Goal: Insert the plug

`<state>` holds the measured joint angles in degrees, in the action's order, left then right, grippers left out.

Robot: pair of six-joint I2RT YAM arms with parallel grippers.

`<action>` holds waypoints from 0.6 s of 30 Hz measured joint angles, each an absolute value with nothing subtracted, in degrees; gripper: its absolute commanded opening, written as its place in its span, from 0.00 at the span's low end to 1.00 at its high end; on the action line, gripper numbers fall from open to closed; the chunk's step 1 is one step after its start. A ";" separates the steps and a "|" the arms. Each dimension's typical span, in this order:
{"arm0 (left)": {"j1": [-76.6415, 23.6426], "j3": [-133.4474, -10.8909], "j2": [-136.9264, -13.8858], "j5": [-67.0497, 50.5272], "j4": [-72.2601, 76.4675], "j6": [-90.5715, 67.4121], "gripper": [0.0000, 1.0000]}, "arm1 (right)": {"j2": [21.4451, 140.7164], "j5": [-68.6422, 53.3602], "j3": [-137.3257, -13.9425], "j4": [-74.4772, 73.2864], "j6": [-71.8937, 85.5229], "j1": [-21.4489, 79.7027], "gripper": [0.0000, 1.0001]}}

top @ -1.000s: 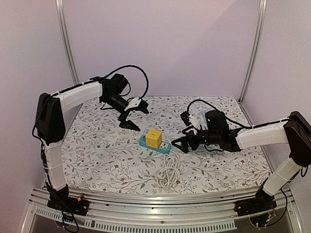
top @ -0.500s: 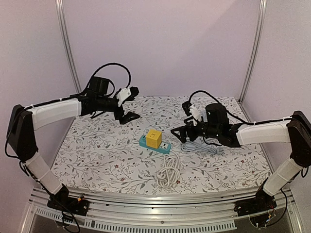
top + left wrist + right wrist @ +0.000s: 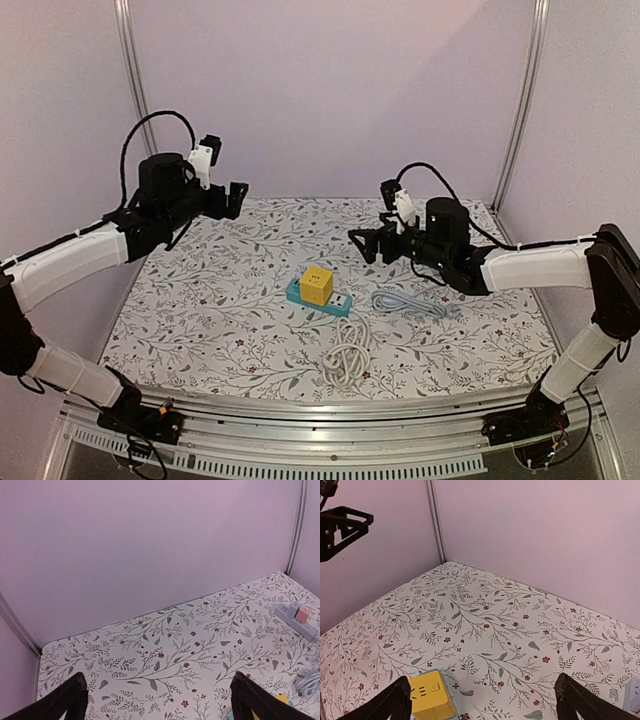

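Note:
A yellow cube plug [image 3: 318,284] stands on the middle of a teal power strip [image 3: 335,302] in the middle of the table. The strip's white cable [image 3: 347,362] lies coiled in front of it. My left gripper [image 3: 230,200] hangs open, high over the back left of the table and well away from the plug. In the left wrist view the gripper [image 3: 157,675] holds nothing between its black fingers [image 3: 65,702]. My right gripper [image 3: 368,245] is open too, raised behind and to the right of the strip. Its wrist view shows the plug [image 3: 431,694] by the left finger of the gripper [image 3: 484,678].
A grey cable [image 3: 412,303] lies on the floral cloth right of the strip. A grey socket strip with a pink piece on it [image 3: 299,616] sits near the table's back right. Pale walls and metal posts [image 3: 135,95] close in the back and sides.
Both arms have lifted away from the strip. The left one swung back and to the left, the right one rose toward the back. The grey cable now lies uncovered.

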<state>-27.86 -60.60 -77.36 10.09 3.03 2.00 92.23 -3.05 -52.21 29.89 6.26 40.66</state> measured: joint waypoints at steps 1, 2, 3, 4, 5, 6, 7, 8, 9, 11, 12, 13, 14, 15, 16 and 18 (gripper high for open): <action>-27.55 -58.89 -75.81 10.70 3.99 0.40 0.99 | 92.38 -2.92 -52.29 30.28 6.61 40.47 0.99; -27.27 -57.19 -74.50 11.42 4.78 -0.71 0.99 | 92.58 -2.87 -52.51 30.70 7.25 40.14 0.99; -26.81 -54.94 -73.08 11.94 5.87 -1.89 0.99 | 92.88 -2.85 -52.95 31.16 7.94 39.64 0.99; -26.35 -52.95 -71.96 12.69 6.22 -2.92 0.99 | 93.14 -2.85 -53.39 31.62 9.08 39.00 0.99; -25.89 -51.44 -71.31 13.80 6.09 -4.05 0.99 | 93.30 -2.90 -53.74 31.86 10.17 38.37 0.99; -25.45 -50.39 -70.98 14.96 5.67 -5.17 0.99 | 93.49 -3.22 -54.22 32.14 11.75 37.32 0.99; -24.99 -49.58 -70.76 16.29 4.97 -6.39 0.99 | 93.73 -3.66 -54.74 32.36 13.17 36.12 0.99; -24.53 -48.93 -70.57 17.67 4.38 -7.53 0.99 | 94.04 -3.92 -55.29 32.58 14.59 34.87 0.99; -24.10 -48.38 -70.24 19.09 3.62 -8.69 0.99 | 94.37 -4.08 -55.81 32.64 15.94 33.69 0.99; -23.46 -47.16 -69.08 21.80 2.68 -10.39 0.99 | 94.74 -3.77 -56.23 32.67 17.65 31.97 0.99; -23.20 -46.44 -68.27 23.27 2.22 -11.18 1.00 | 94.74 -3.18 -56.21 32.53 18.06 31.33 0.99; -23.03 -45.91 -67.59 24.40 1.96 -11.75 1.00 | 94.74 -2.15 -56.16 32.47 18.28 30.85 0.99; -22.85 -45.43 -66.85 25.96 1.65 -12.40 0.99 | 94.74 -1.17 -56.07 32.47 18.39 30.68 0.99; -22.68 -45.10 -66.28 27.29 1.43 -13.04 0.99 | 94.54 0.21 -55.70 32.60 18.41 30.63 0.99; -22.48 -44.93 -65.87 28.60 1.28 -13.72 0.99 | 94.19 1.37 -55.07 32.60 18.44 30.57 0.99; -22.00 -44.77 -65.36 30.85 1.23 -15.03 0.99 | 92.90 3.09 -53.08 32.40 18.63 30.02 0.99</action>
<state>-22.00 -44.77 -65.36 30.85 1.23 -15.03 92.90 3.09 -53.08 32.40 18.63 30.02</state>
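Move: The yellow plug, sitting on the teal strip, is some 12 cm left of my right hand, 5 cm farther out and about 17 cm below it. From that hand the grey cord bundle lies about 11 cm right and 3 cm ahead, and the grey strip roughly 17 cm right and 20 cm ahead, both about 20 cm down. From my left hand the yellow plug is some 17 cm right, level fore and aft, about 25 cm down. I draw both empty hands away from the yellow plug, fingers staying wide open. My left hand sweeps left about 13 cm, sinking some 5 cm and easing back slightly, while turning 30 degrees counter-clockwise. My right hand travels right and forward, about 9 and 7 cm, towards the grey strip, the last part almost purely rightward, turning some 20 degrees clockwise. ##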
